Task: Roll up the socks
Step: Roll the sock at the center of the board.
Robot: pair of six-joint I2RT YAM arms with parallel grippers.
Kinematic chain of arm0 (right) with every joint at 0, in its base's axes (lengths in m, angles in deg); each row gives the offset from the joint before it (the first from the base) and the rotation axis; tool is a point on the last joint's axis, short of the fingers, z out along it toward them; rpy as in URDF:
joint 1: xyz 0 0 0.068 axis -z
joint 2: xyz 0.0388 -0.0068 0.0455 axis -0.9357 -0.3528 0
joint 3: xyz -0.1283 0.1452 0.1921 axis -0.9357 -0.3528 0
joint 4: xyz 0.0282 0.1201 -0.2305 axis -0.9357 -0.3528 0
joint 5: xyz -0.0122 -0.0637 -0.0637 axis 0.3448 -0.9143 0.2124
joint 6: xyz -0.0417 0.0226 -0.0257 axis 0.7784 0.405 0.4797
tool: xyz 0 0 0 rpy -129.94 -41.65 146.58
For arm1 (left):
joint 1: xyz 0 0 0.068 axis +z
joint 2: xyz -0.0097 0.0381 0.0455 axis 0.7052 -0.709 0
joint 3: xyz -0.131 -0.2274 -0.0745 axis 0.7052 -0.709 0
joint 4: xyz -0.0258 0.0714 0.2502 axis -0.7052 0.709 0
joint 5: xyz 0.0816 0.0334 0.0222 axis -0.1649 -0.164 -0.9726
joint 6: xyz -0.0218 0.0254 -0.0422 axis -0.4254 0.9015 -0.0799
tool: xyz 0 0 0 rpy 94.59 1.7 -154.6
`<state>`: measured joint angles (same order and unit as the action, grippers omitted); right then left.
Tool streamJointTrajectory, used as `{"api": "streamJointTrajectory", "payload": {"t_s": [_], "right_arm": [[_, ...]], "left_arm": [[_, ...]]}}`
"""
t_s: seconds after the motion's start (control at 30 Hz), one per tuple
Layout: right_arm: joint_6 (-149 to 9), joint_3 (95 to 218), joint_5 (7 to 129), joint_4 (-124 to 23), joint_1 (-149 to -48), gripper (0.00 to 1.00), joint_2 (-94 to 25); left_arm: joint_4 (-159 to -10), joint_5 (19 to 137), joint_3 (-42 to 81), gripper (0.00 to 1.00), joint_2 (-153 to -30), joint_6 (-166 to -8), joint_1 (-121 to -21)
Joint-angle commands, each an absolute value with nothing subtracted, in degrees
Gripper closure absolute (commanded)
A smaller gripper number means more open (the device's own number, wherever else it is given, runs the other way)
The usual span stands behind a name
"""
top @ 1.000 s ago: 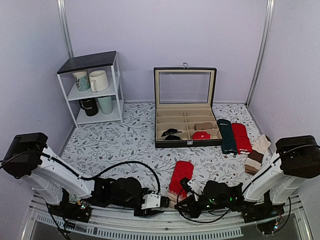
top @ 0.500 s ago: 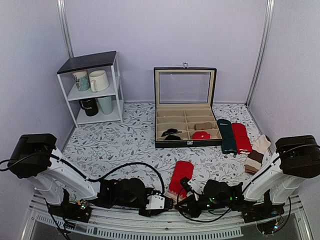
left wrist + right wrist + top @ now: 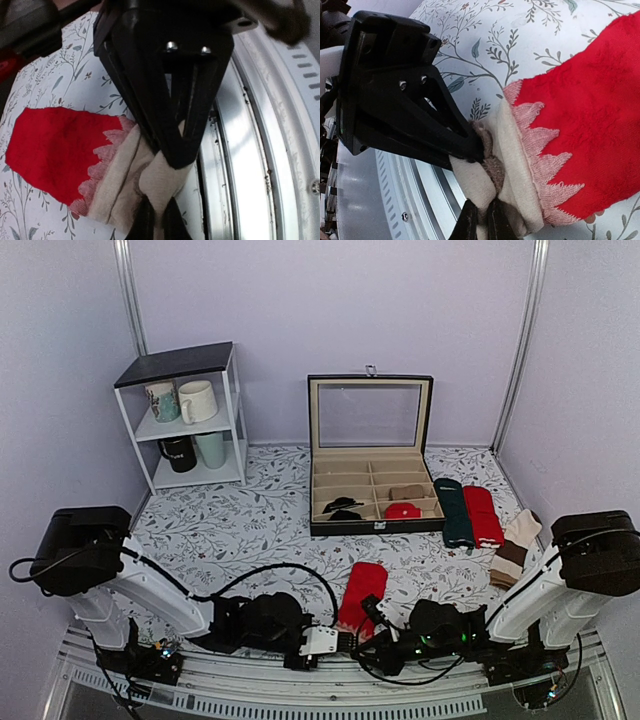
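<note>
The socks [image 3: 361, 592] lie stacked on the floral cloth just in front of the arms, red with a beige end nearest the table edge. In the left wrist view the red part [image 3: 55, 145] runs into the beige end [image 3: 120, 175], and my left gripper [image 3: 158, 221] is shut on a fold of that beige end. My right gripper [image 3: 481, 220] is shut on the same beige end [image 3: 517, 150], opposite the left one. Seen from above, the left gripper [image 3: 342, 640] and right gripper [image 3: 368, 640] meet tip to tip at the socks' near end, hiding it.
A black compartment box [image 3: 371, 496] with its lid up stands behind the socks. A dark green sock [image 3: 456, 512], a plain red sock [image 3: 483, 515] and beige-brown socks [image 3: 512, 546] lie at right. A white shelf [image 3: 188, 420] with mugs stands back left. A metal rail [image 3: 250, 150] edges the table.
My left gripper has slid right to the socks' beige end and closed on it. The right gripper has kept its grip and place.
</note>
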<state>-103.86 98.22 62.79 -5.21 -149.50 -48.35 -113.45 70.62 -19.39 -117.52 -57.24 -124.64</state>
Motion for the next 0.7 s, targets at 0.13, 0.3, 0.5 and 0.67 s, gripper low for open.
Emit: {"api": "streamJointTrajectory", "payload": {"t_s": [0.13,0.3,0.5,0.67], "right_arm": [[-102.09,95.33,61.03,-23.49,-149.46,0.74,-43.76],[-97.59,93.03,54.35,-24.89,-149.56,0.62,-32.62],[-86.38,90.33,47.34,-17.28,-152.48,0.55,-25.52],[-70.51,95.25,39.13,-15.38,-158.60,0.53,-30.48]], "left_arm": [[-100.63,74.00,-16.76,1.00,-116.24,-67.46,-122.06],[-93.25,77.74,-15.53,1.00,-115.99,-74.95,-120.45],[-89.77,81.72,-14.56,1.00,-118.09,-79.22,-118.38],[-88.98,83.61,-13.55,1.00,-120.00,-79.50,-118.07]]}}
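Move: Both hands stand low at the near, cuff end of the red sock, some 3 cm apart, each already pinching the cuff. The sock's middle lies about 9 cm ahead and 2 cm to the right of the left hand; from the right hand it is 9 cm straight ahead. Beyond it the open case is centred roughly 38 cm ahead and 5 cm right of the right hand; the striped sock lies about 25 cm ahead and 34 cm right. The left hand keeps its pinch on the cuff and stays nearly in place, rolling about 25 degrees so that its top tips forward towards the red part, and creeping only a centimetre that way. Meanwhile the right fingers open to about half and come free of the cuff, drawing off some 5 cm to the right, then rising to about 3 cm up while the hand rolls back the other way, its top tipping towards the base by about 25 degrees, and eases slightly left again at the end. ##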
